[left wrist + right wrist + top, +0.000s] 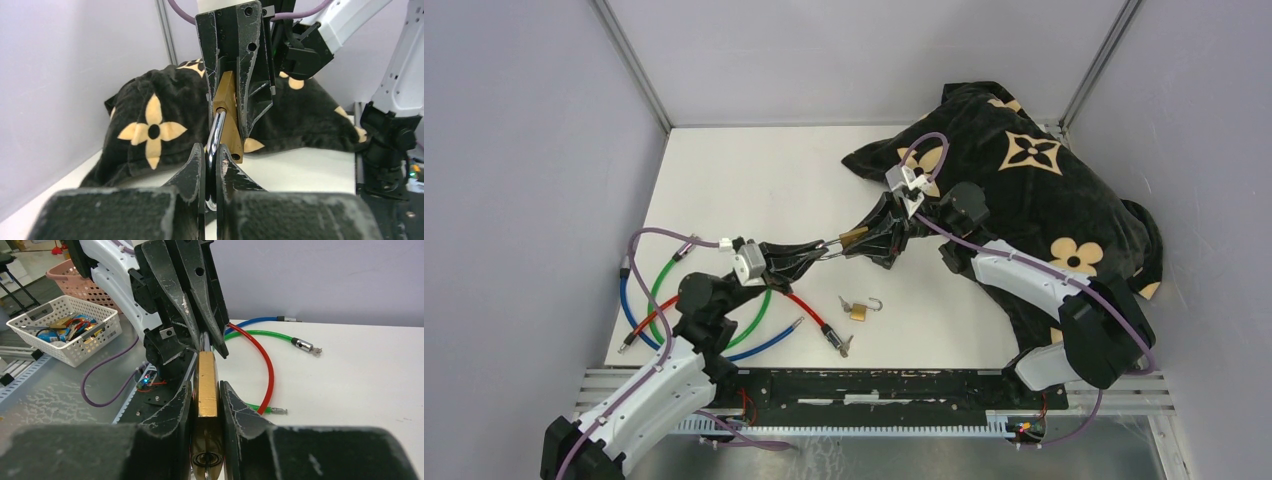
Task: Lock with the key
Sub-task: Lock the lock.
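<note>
A brass padlock [854, 240] hangs above the table's middle, held between both arms. My left gripper [212, 152] is shut on its steel shackle [216, 129], which runs up into the brass body [227, 95]. My right gripper [206, 390] is shut on the flat sides of that body [206, 382], and the keyway end faces the right wrist camera. From above, the left gripper [824, 250] and the right gripper [871, 238] meet tip to tip. A small key [844, 302] lies on the table next to a second, smaller padlock [862, 310] whose shackle is open.
A black cloth with tan flowers [1034, 190] covers the back right of the table. Blue, green and red cables [659, 300] loop at the front left, and one metal end [836, 343] lies near the front edge. A white basket [65, 330] stands off the table.
</note>
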{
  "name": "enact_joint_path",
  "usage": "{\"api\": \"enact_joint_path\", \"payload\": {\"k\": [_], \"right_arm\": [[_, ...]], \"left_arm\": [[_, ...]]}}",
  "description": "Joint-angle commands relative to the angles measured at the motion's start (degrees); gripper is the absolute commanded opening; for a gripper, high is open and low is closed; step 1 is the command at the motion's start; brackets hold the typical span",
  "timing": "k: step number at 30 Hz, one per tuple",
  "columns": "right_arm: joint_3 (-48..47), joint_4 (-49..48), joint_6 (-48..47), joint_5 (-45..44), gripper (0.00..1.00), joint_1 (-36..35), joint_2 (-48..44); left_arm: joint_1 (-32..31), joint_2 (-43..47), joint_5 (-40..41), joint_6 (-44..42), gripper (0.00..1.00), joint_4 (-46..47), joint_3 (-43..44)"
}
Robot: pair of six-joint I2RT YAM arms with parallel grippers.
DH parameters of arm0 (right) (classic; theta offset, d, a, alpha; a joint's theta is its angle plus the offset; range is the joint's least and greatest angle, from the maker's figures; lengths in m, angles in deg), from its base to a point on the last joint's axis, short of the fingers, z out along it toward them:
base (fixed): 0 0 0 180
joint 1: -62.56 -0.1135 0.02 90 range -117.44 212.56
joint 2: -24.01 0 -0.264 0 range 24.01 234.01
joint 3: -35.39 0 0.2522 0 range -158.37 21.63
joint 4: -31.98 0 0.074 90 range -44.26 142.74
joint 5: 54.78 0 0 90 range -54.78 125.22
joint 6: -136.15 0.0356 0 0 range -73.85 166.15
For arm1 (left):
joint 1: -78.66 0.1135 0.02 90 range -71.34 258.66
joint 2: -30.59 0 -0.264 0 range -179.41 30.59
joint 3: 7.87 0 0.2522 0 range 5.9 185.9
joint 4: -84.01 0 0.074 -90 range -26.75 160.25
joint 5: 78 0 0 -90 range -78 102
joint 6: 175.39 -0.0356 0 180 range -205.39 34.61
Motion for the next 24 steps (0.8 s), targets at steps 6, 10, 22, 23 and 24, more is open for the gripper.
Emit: {"api": "enact_joint_path", "payload": {"k": [6,10,22,23,24], "right_arm": [[-1.4,-8.1,4.0,-5.6,0.0,0.7,-3.4],[-1.3,-8.7,4.4,-5.8,0.0,1.4,-5.1],[-1.7,-9.0,4.0,-4.9,0.0,1.5,-6.5],[-1.7,-9.3,4.2,-4.9,0.0,1.5,-6.4],[-1.7,-9.6,4.3,-4.9,0.0,1.5,-6.3]], "left_arm": [[0.4,2.0,1.5,14.6,0.29,3.5,2.4],[2.0,3.7,2.1,14.8,0.44,1.4,1.7],[5.9,2.8,1.1,20.0,0.52,3.2,1.0],[5.9,2.3,0.8,20.5,0.52,3.9,1.0],[5.9,1.8,0.6,21.0,0.51,4.6,0.9]]}}
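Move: Level with the left hand, which already pinches the brass padlock's shackle, the padlock's body lies about 5 cm to the right and 1 cm ahead. From the right hand, already gripping that body, the shackle's bend sits some 5 cm to the left, straight across. The small padlock lies about 4 cm back and 6 cm right of the left hand, the black lock 10 cm ahead and 12 cm right, both some 29 cm below. Opening to about half its range, the left hand lets go of the shackle and draws off to the left and up, about 2 cm each way, its wrist rolling some 15 degrees. The right hand keeps its grip on the padlock body and carries it up about 3 cm and 1 cm to the right, away from the left fingers. ##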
